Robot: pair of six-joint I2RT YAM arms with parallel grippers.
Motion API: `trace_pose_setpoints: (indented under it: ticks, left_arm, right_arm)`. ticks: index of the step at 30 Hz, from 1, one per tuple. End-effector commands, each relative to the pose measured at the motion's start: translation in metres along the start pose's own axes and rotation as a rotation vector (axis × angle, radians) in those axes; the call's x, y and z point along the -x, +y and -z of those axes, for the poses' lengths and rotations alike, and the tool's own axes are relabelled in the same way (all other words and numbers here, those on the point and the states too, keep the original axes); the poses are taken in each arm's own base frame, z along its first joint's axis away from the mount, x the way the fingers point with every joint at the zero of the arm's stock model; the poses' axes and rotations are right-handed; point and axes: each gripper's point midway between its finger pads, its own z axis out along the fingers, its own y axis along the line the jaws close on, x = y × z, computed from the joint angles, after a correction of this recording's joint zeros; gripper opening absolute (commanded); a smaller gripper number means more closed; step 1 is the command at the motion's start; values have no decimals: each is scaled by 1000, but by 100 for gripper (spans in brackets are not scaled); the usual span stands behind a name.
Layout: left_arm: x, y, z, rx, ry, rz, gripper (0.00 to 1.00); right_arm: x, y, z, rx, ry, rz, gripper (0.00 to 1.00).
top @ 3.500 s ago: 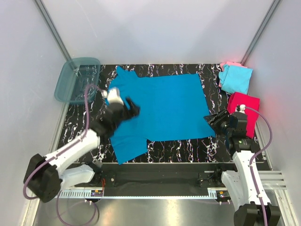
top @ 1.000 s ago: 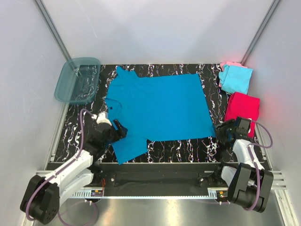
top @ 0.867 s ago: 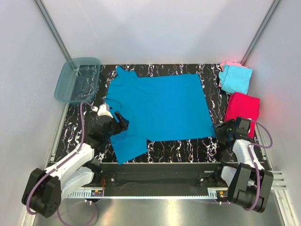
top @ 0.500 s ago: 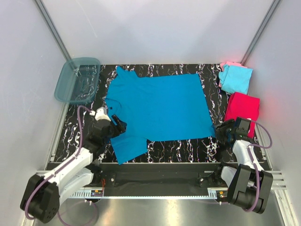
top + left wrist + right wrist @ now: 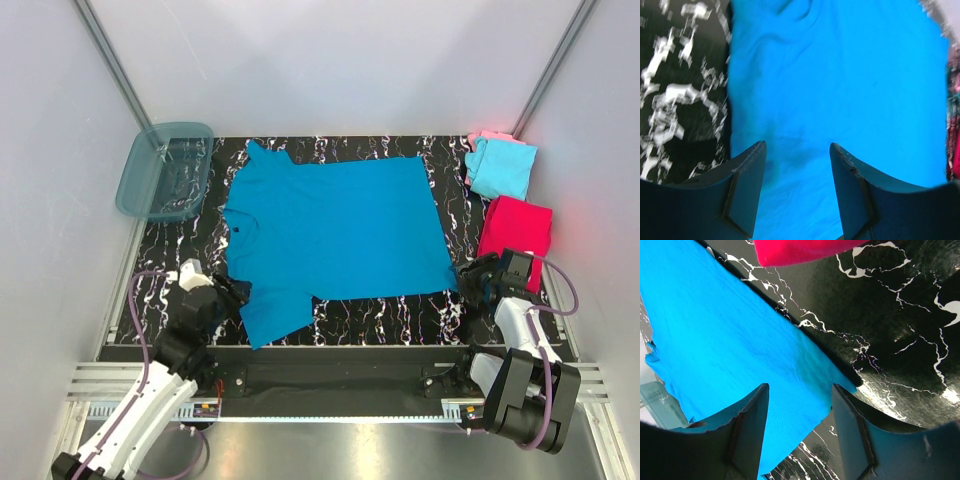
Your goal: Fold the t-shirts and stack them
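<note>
A large teal-blue t-shirt (image 5: 340, 230) lies spread flat on the black marbled table (image 5: 440, 310), with one sleeve reaching toward the near edge. My left gripper (image 5: 234, 291) hovers at that near-left sleeve. In the left wrist view its jaws (image 5: 797, 150) stand open over the blue cloth (image 5: 840, 75) and hold nothing. My right gripper (image 5: 473, 280) sits low by the shirt's near-right corner. It is open (image 5: 800, 390) above the hem corner (image 5: 715, 340), gripping nothing. At the right lie a folded light cyan shirt (image 5: 503, 170) on a pale pink one (image 5: 481, 136), and a magenta-red shirt (image 5: 520, 228).
A translucent teal tub (image 5: 165, 170) stands at the table's far-left corner. White walls close in on both sides and the back. The magenta-red shirt (image 5: 800, 250) lies just beyond my right gripper's fingers. The metal rail with the arm bases runs along the near edge.
My left arm has drawn back toward the near-left edge, from the shirt's collar side to its lower sleeve, and its jaws have narrowed a little. The right arm has moved lower.
</note>
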Motion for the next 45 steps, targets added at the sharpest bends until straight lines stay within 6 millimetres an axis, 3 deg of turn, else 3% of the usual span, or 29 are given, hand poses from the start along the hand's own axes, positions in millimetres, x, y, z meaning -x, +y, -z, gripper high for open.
trace_pose_setpoints:
  ticks: [1,8,11,24,38,45]
  left_arm:
    - [-26,17,3,53,98,33,58]
    - [-44,38,9,227,197,23,62]
    - [-42,40,12,314,204,-35,64]
    - [-38,28,9,297,193,-97,65]
    - [-30,-1,-12,226,160,-105,63]
    - [-31,-2,-14,214,160,-105,63]
  right_arm:
    - [3,3,-1,19,-10,7,60]
    - [7,1,-1,-2,-26,3,59]
    - [9,-3,0,-31,-33,6,59]
    - [4,-12,-3,-76,-6,-23,57]
    - [1,-22,27,-161,-16,7,57]
    - [-1,-20,27,-156,-6,-22,57]
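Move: Both hands are empty and partly open over the near edge of the spread blue t-shirt. From the left hand, the root of the near sleeve lies about 3 cm back and 6 cm below; the sleeve's end is some 12 cm back and 2 cm right, the notch between sleeve and near edge 13 cm right and 2 cm back. The shirt's near right corner lies almost straight below the right hand, roughly 3 cm down and 1 cm left, with the folded red t-shirt 9 cm ahead and 8 cm right. The left hand sinks about 5 cm while drawing back some 4 cm towards the sleeve root, its fingers tipping down by roughly 20 degrees, then creeps forward again and a little right, low over the cloth, with the fingers still open. The right hand, also open, draws back about 3.5 cm from over the near right corner, dipping slightly and coming back up as its fingers tip a few degrees further down, and it closes on nothing. ##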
